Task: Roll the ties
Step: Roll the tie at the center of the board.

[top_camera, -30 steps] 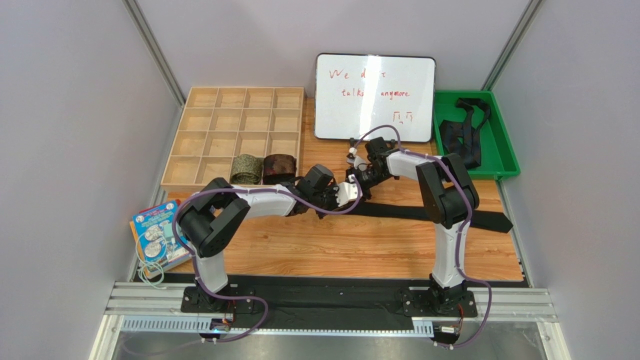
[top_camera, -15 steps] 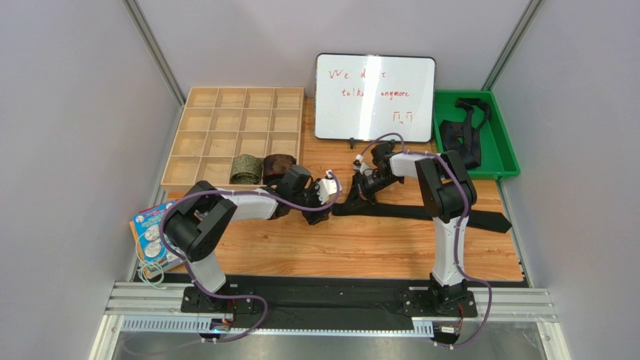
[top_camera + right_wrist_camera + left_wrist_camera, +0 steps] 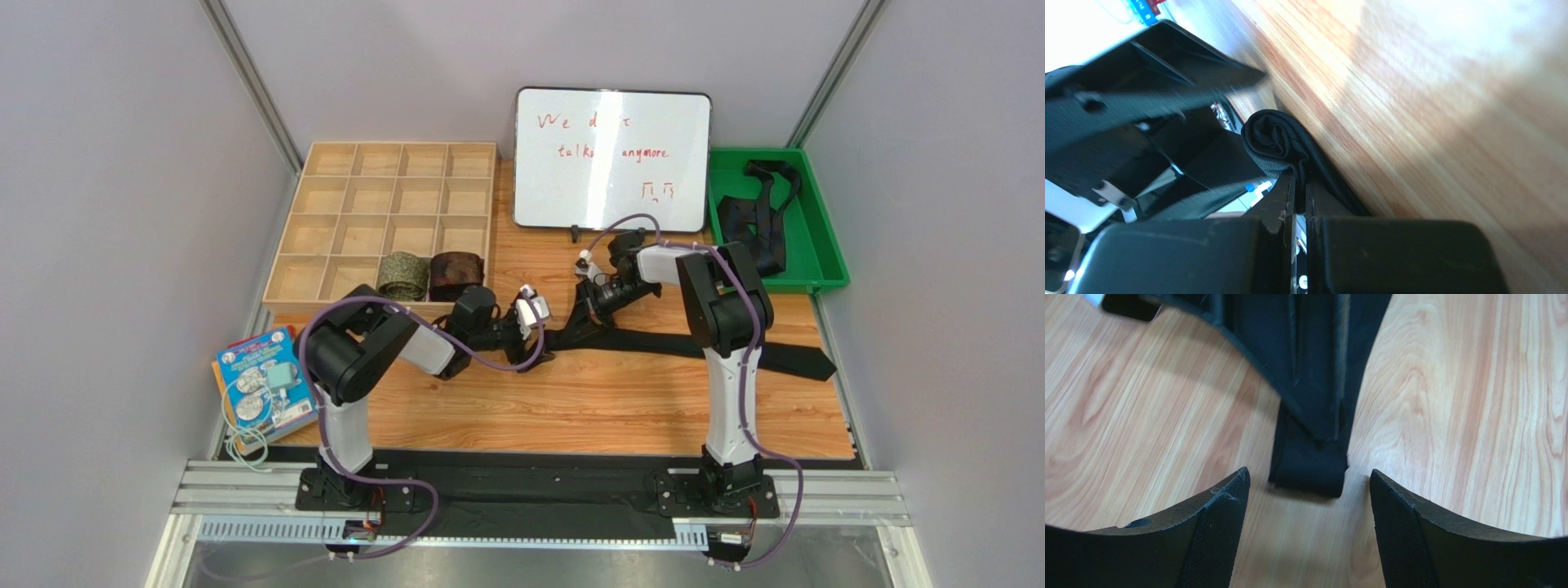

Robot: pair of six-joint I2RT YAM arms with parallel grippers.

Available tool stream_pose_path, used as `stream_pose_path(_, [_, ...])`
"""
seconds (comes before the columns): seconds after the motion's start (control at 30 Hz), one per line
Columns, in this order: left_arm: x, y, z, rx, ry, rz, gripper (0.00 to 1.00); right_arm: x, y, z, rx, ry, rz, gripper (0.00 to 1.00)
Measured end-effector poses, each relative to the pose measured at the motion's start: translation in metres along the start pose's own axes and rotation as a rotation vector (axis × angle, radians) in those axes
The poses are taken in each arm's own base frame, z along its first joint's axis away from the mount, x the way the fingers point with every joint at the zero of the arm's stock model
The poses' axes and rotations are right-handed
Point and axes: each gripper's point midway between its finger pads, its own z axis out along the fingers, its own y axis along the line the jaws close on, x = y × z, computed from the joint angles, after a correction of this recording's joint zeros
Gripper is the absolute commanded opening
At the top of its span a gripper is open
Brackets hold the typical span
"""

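Note:
A black tie (image 3: 699, 347) lies flat across the table, running from the middle to the right edge. In the left wrist view its narrow folded end (image 3: 1309, 468) rests on the wood just ahead of my left gripper (image 3: 1309, 487). That gripper is open, with nothing between its fingers (image 3: 1220, 539). My right gripper (image 3: 1298, 184) is shut, pinching a bunched fold of the same tie (image 3: 1275, 138) low over the table. From above, the left gripper (image 3: 540, 326) and the right gripper (image 3: 586, 312) sit close together at the tie's left end. Rolled olive (image 3: 401, 275) and reddish-brown (image 3: 458, 271) ties sit in the wooden tray (image 3: 368, 196).
A whiteboard (image 3: 611, 157) stands at the back centre. A green bin (image 3: 819, 251) at the back right holds several loose black ties (image 3: 751, 218). A blue booklet (image 3: 260, 382) lies at the table's left edge. Grey walls close in on both sides.
My left gripper has opened, off the tie's end. My right gripper has closed on the tie and come down toward the table.

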Motion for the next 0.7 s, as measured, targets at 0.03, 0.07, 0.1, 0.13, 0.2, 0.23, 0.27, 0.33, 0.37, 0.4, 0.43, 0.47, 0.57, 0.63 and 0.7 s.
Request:
stream_pose_path(0.03, [-0.002,-0.002,0.004,0.009,-0.014,0.015,0.7,-0.001,0.0,0.0,-0.006,0.002,-0.006,0.0])
stream_pose_path(0.07, [-0.003,-0.004,0.008,0.017,-0.022,0.029,0.68,-0.002,0.001,0.0,-0.01,0.003,-0.012,0.0])
stream_pose_path(0.1, [-0.005,-0.005,0.012,0.02,-0.033,0.045,0.6,-0.002,0.001,0.0,-0.014,0.004,-0.014,0.0])
stream_pose_path(0.13, [-0.006,-0.009,0.015,0.031,-0.04,0.06,0.53,-0.002,0.001,0.0,-0.016,0.006,-0.017,0.0])
stream_pose_path(0.2, [-0.009,-0.01,0.02,0.029,-0.048,0.093,0.39,-0.002,0.001,-0.001,-0.019,0.009,-0.022,0.02])
stream_pose_path(0.23, [-0.01,-0.008,0.022,0.021,-0.043,0.108,0.35,-0.002,0.0,-0.001,-0.02,0.01,-0.024,0.04])
stream_pose_path(0.27, [-0.011,-0.005,0.025,0.016,-0.034,0.117,0.32,-0.001,0.001,-0.001,-0.022,0.012,-0.025,0.06])
stream_pose_path(0.33, [-0.011,-0.006,0.028,0.025,-0.011,0.128,0.25,-0.001,0.0,-0.002,-0.021,0.012,-0.027,0.16])
stream_pose_path(0.37, [-0.012,-0.006,0.029,0.028,0.0,0.133,0.23,-0.001,0.0,-0.003,-0.021,0.01,-0.027,0.21])
stream_pose_path(0.4, [-0.013,-0.006,0.03,0.033,0.013,0.144,0.2,-0.002,-0.001,-0.004,-0.018,0.007,-0.023,0.29])
stream_pose_path(0.43, [-0.014,-0.006,0.03,0.036,0.032,0.155,0.2,-0.001,-0.001,-0.005,-0.012,0.007,-0.02,0.31])
stream_pose_path(0.47, [-0.014,-0.007,0.029,0.038,0.048,0.159,0.2,0.0,-0.001,-0.006,-0.008,0.008,-0.019,0.34])
stream_pose_path(0.57, [-0.013,-0.01,0.025,0.054,0.09,0.171,0.19,0.003,0.002,-0.012,0.019,0.006,-0.027,0.39])
stream_pose_path(0.63, [-0.011,-0.014,0.02,0.07,0.121,0.172,0.19,0.004,0.004,-0.016,0.055,0.0,-0.053,0.4])
stream_pose_path(0.7, [-0.009,-0.017,0.014,0.085,0.149,0.165,0.19,0.002,0.004,-0.021,0.084,-0.01,-0.075,0.41])
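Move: The black tie's rolled end lies between the hands: about 3 cm to the right of the open left hand, level fore and aft, and about 2 cm to the left of the right hand, which pinches the tie beside it. The middle of the flat strip lies some 24 cm to the right of the left hand. From the left hand, the brown rolled tie is about 15 cm left and 13 cm ahead, the green one 24 cm left and 13 cm ahead. Reaching right about 3 cm, the left hand closes its open fingers on the black roll, then draws a good centimetre back and to the left while its fingers tip some 10 degrees further down. Once that grip is on, the right fingers open, let go of the tie and ease off upward and rightward about 1.5 cm each way. ##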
